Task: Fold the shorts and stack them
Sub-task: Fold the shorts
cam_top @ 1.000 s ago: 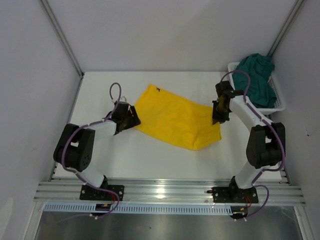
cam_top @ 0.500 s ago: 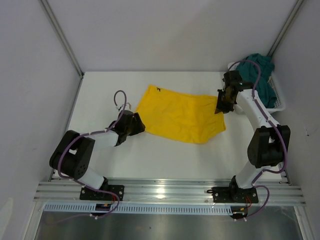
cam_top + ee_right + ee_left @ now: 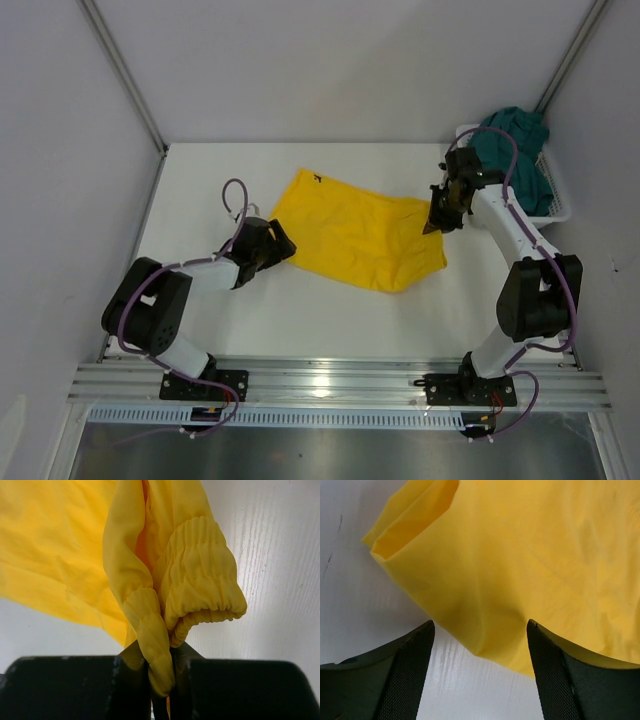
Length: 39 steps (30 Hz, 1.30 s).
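The yellow shorts (image 3: 355, 235) lie spread across the middle of the table, a small dark logo near their far left corner. My right gripper (image 3: 437, 222) is shut on their elastic waistband (image 3: 160, 645) at the right end, lifting that edge. At the shorts' left edge sits my left gripper (image 3: 282, 243), open, its two fingers (image 3: 410, 670) flanking a low corner of yellow fabric (image 3: 490, 645) without clamping it. The dark teal shorts (image 3: 515, 160) sit heaped in the white basket (image 3: 555, 212) at the back right.
The basket stands against the right wall, close behind the right arm. White walls enclose the table on three sides, and an aluminium rail (image 3: 330, 385) runs along the near edge. Bare white tabletop (image 3: 200, 190) lies left of the yellow shorts.
The right gripper carried the waistband toward the far right and then eased back a little, stretching the shorts. The left gripper moved in to the shorts' left edge and widened.
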Available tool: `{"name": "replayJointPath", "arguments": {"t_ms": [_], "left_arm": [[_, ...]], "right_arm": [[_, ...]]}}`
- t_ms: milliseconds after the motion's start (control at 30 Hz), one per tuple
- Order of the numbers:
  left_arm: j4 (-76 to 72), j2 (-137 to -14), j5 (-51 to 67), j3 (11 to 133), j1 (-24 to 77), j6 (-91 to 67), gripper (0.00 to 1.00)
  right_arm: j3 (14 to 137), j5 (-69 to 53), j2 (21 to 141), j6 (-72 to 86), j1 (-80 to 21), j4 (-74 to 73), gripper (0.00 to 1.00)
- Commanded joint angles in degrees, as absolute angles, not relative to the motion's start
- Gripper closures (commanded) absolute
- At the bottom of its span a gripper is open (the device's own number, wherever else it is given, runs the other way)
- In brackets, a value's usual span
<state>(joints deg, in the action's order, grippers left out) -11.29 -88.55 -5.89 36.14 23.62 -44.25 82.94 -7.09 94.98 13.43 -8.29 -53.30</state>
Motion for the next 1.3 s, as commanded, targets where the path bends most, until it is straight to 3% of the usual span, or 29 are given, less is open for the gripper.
{"name": "replayJointPath", "arguments": {"t_ms": [0, 200, 300, 333, 400, 600, 967, 1100, 1267], "left_arm": [[-11.4, -91.1, -7.0, 38.0, 23.7, -48.9, 0.22], [-16.2, -94.9, -9.3, 37.1, 22.9, -54.3, 0.27], [-19.5, -96.2, -10.7, 36.7, 22.9, -55.6, 0.42], [-21.0, -96.2, -11.1, 36.3, 22.9, -55.6, 0.67], [-23.5, -96.0, -12.0, 35.5, 22.9, -55.6, 1.0], [-24.5, -92.3, -14.2, 32.0, 25.5, -55.1, 1.0], [-27.2, -84.0, -23.8, 19.3, 45.8, -65.4, 1.0], [-26.6, -84.4, -28.6, 19.8, 53.2, -70.2, 1.0], [-22.2, -85.6, -31.9, 22.9, 58.3, -71.1, 1.0]], "right_arm": [[81.8, -9.0, 91.7, 13.7, -9.1, -50.9, 1.0], [79.9, -9.1, 90.4, 13.3, -9.0, -50.4, 1.0], [79.0, -9.5, 89.8, 13.2, -8.8, -49.9, 1.0], [78.3, -9.8, 89.8, 13.1, -8.9, -49.8, 1.0], [77.9, -9.9, 89.7, 13.1, -8.7, -49.4, 1.0], [78.9, -4.8, 89.7, 13.6, -7.0, -51.1, 1.0], [86.9, -6.9, 94.5, 17.2, -8.3, -55.1, 1.0], [90.2, -6.6, 96.0, 20.4, -9.4, -56.2, 1.0], [91.7, -14.8, 97.6, 25.8, -11.1, -55.7, 1.0]]}}
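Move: The shorts' near-left edge lies about 3 cm ahead of the open left hand and 2 cm below it; their left corner is some 6 cm ahead and 4 cm left, and the small dark logo about 15 cm ahead and 6 cm right. From the right hand, which already holds the shorts' right end raised, that near-left edge is roughly 34 cm to the left, level fore and aft, and 12 cm lower. The shorts' near-left edge gets pinched as the left hand slips about 3 cm forward, sinks a little and shuts its fingers; then it drags that cloth low over the table, some 14 cm back and 10 cm to the right. The right hand keeps its grip on the raised right end, easing slightly back and down, then rising some 2.5 cm and going forward and left. ##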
